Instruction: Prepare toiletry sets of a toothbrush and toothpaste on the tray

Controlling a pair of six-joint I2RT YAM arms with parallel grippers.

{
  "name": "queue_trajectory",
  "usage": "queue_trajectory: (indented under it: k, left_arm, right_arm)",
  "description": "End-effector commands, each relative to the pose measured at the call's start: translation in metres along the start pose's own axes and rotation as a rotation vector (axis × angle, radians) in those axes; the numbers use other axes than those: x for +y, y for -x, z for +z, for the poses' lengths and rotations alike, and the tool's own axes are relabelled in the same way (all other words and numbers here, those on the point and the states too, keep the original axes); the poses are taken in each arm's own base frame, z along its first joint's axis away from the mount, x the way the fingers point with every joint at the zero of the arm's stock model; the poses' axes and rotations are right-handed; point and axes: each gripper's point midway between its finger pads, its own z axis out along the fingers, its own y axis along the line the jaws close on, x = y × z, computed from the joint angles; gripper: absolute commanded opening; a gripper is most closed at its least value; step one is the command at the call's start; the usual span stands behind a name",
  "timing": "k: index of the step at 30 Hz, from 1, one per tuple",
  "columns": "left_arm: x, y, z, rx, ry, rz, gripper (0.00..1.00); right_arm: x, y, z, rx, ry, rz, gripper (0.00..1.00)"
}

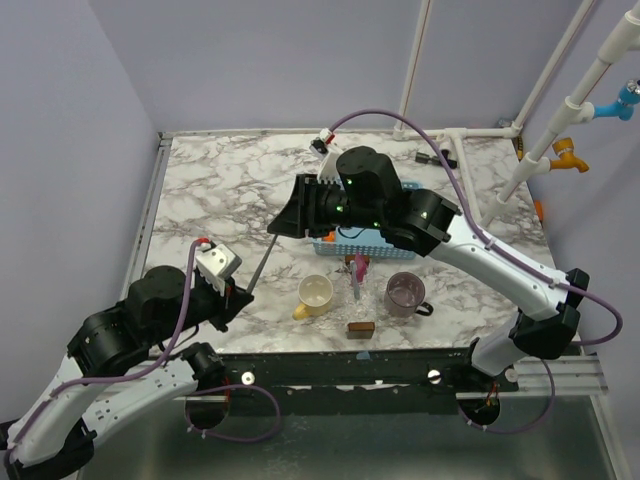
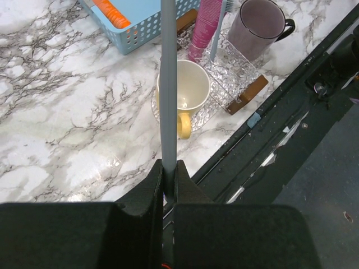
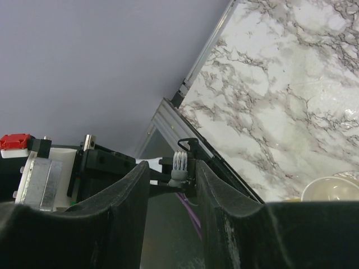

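A grey toothbrush [image 1: 262, 258] spans the gap between my two grippers. My left gripper [image 1: 240, 292] is shut on the handle's lower end [image 2: 168, 84], seen close up in the left wrist view [image 2: 168, 165]. The white-bristled head [image 3: 179, 163] sits between the fingers of my right gripper [image 3: 171, 165], nearer the right finger, with a gap on its left, so the jaws stand open. In the top view my right gripper [image 1: 282, 225] hovers left of the basket. A clear glass tray [image 2: 233, 75] carries a pink toothpaste tube [image 2: 203, 28] and a light blue toothbrush [image 2: 220, 22].
A yellow cup [image 1: 316, 292] stands on a round glass coaster left of the tray, a purple mug [image 1: 404, 292] to its right. A blue basket [image 2: 140, 25] holding something orange lies behind them. A brown block [image 1: 361, 326] sits near the front edge.
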Motion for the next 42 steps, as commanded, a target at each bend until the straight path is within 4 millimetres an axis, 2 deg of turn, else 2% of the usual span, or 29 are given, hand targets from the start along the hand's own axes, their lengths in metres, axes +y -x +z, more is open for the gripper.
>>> queue_trajectory:
  k: [1, 14, 17, 20, 22, 23, 25, 27, 32, 36, 42]
  left_arm:
    - [0.006, 0.004, -0.002, -0.003, 0.033, 0.016, 0.00]
    - [0.004, 0.003, -0.002, -0.002, 0.021, 0.025, 0.00]
    - [0.004, 0.004, -0.003, -0.007, 0.024, 0.025, 0.00]
    - [0.004, 0.004, -0.003, -0.007, 0.024, 0.025, 0.00]
    - [0.005, 0.004, -0.003, -0.008, 0.027, 0.025, 0.00]
    - [0.005, 0.005, -0.002, -0.010, 0.028, 0.025, 0.07]
    - [0.004, 0.006, -0.001, -0.013, 0.026, 0.023, 0.32]
    - [0.002, 0.009, -0.002, -0.020, 0.016, 0.023, 0.51]
    - [-0.009, 0.024, -0.009, -0.073, -0.046, 0.023, 0.75]
    - [-0.026, 0.037, -0.017, -0.124, -0.131, 0.011, 0.82]
    - [-0.044, 0.046, -0.017, -0.142, -0.225, -0.033, 0.85]
  right_arm:
    - [0.001, -0.002, 0.000, 0.034, 0.008, -0.011, 0.41]
    - [0.001, -0.001, 0.008, 0.044, 0.023, -0.003, 0.28]
    - [0.002, 0.000, 0.008, 0.042, 0.026, -0.002, 0.17]
    - [0.002, 0.000, 0.007, 0.042, 0.027, -0.003, 0.01]
    - [0.002, -0.001, 0.006, 0.041, 0.030, -0.001, 0.01]
    - [0.002, -0.002, 0.005, 0.040, 0.034, -0.003, 0.01]
    - [0.002, -0.003, 0.003, 0.037, 0.038, -0.001, 0.01]
    - [0.001, -0.004, 0.001, 0.032, 0.042, -0.002, 0.01]
    - [-0.001, -0.002, -0.012, 0.001, 0.036, -0.023, 0.01]
    - [-0.005, -0.007, -0.026, 0.005, 0.027, -0.063, 0.00]
    - [-0.018, -0.017, -0.062, 0.011, -0.007, -0.167, 0.01]
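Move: My left hand holds the grey toothbrush by its handle end. The brush rises from there, its middle about 3 cm ahead, 3 cm right and 5 cm up. My open right fingers straddle its bristle head, with the brush's middle some 3 cm back, 3 cm left and 6 cm below them. From the right hand, the cream mug sits about 3 cm ahead, 6 cm right and 35 cm down; the pink toothpaste is roughly 9 cm ahead and 16 cm right, equally low. I bring my right hand down barely 1 cm and close its fingers around the bristle head while my left hand holds the handle still. With the head pinched, I open my left fingers wide and lift them about 3.5 cm off the handle. My right hand sinks another centimetre, then carries the brush some 4 cm right and a little back, rising slightly. ##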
